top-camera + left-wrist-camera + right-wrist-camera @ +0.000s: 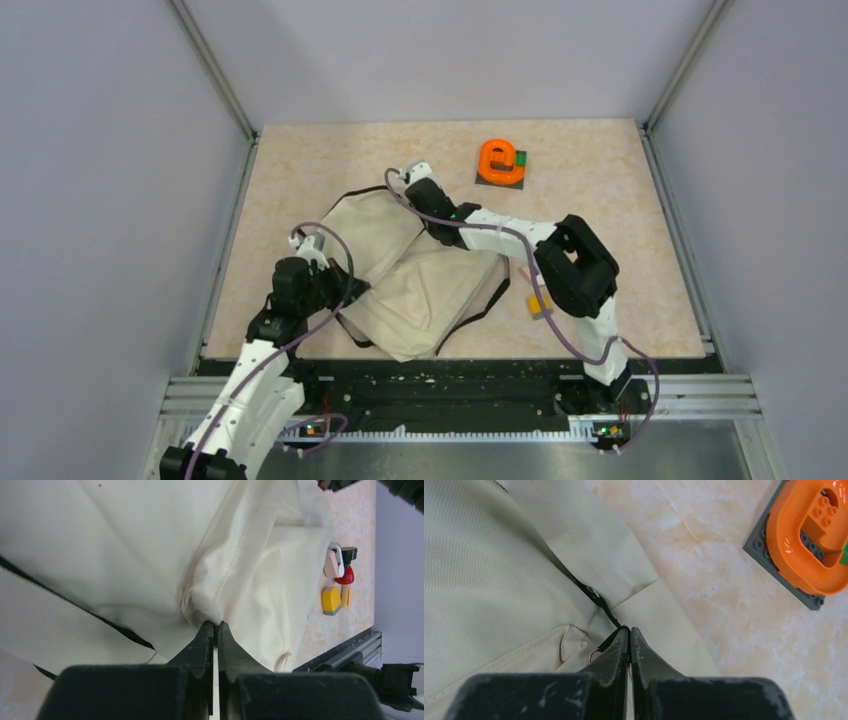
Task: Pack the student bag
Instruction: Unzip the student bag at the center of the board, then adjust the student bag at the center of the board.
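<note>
The student bag lies crumpled in the middle of the table, cream fabric with black zipper lines. My left gripper is at its near left side, shut on a pinched fold of the cream fabric; in the left wrist view the gripper has its jaws tight together. At the bag's far edge my right gripper is shut on the black zipper pull cord, where the right wrist view shows the gripper with the cord caught between its tips. The inside of the bag is hidden.
An orange curved toy on a grey studded plate stands at the back right of the bag. Small pink, red and yellow items lie to the bag's right, under the right arm. Grey walls close in three sides.
</note>
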You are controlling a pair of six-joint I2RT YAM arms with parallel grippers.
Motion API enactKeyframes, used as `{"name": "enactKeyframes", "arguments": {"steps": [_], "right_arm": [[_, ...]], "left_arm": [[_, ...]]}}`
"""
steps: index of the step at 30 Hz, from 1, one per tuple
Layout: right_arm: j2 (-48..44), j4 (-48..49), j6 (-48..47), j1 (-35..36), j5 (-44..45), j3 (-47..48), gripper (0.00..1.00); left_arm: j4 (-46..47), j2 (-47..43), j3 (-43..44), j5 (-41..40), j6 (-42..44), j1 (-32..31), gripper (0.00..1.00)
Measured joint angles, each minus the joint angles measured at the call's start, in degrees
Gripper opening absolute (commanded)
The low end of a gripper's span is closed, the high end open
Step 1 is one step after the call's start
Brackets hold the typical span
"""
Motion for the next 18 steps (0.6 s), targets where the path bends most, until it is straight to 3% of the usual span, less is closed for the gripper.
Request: {"name": "enactKeyframes", "arguments": {"steps": [3, 4, 7, 9, 12, 18], "right_arm": [[2.0, 0.5, -0.3, -0.2, -1.8, 3.1, 0.0], [2.4, 0.1, -0.2, -0.3, -2.6, 4.1, 0.01], [3.0, -2.7, 0.2, -0.5, -5.2, 7.7, 0.33], [2.8, -4.0, 0.9, -0.9, -6.2, 9.6, 0.56], [0.7, -6.0, 1.5, -1.9, -7.6, 9.6, 0.71], [-13.2, -8.8, 3.6, -3.1, -9.3, 1.7, 0.78]], "left_arm": [[-0.9, 0.0, 0.0, 0.0, -0.4, -1.9, 0.01], [-1.3, 0.1, 0.1, 0.0, -0.4, -2.4, 0.07], [-4.3, 0.8, 1.5, -0.2, -0.4, -3.4, 0.42], [-7.3, 1.1, 3.1, -0.5, 0.0, -3.6, 0.54], [-11.0, 1.2, 5.7, -2.1, 0.3, -3.8, 0.61], [-12.8, 5.2, 13.1, -5.8, 3.3, -4.0, 0.67]]}}
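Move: Between the right fingers lies the black zipper pull of the student bag, right at the hand point; the orange pumpkin block stands about 14 cm ahead and 17 cm to the right, some 5 cm lower. The left fingers still pinch a cloth fold on the bag's near left part, with the zipper pull about 15 cm ahead and 12 cm to the right, roughly level. A loop of black strap lies 11 cm back from the left hand and 2 cm left, some 5 cm lower. Tugging the zipper pull on about 3 cm left and a little forward, the right hand then spreads its fingers, frees it and climbs to some 9 cm up, swinging back and to the right. The left hand eases its pinched fold back and slightly right by about 2 cm, opens too, then lifts off upward and forward. ##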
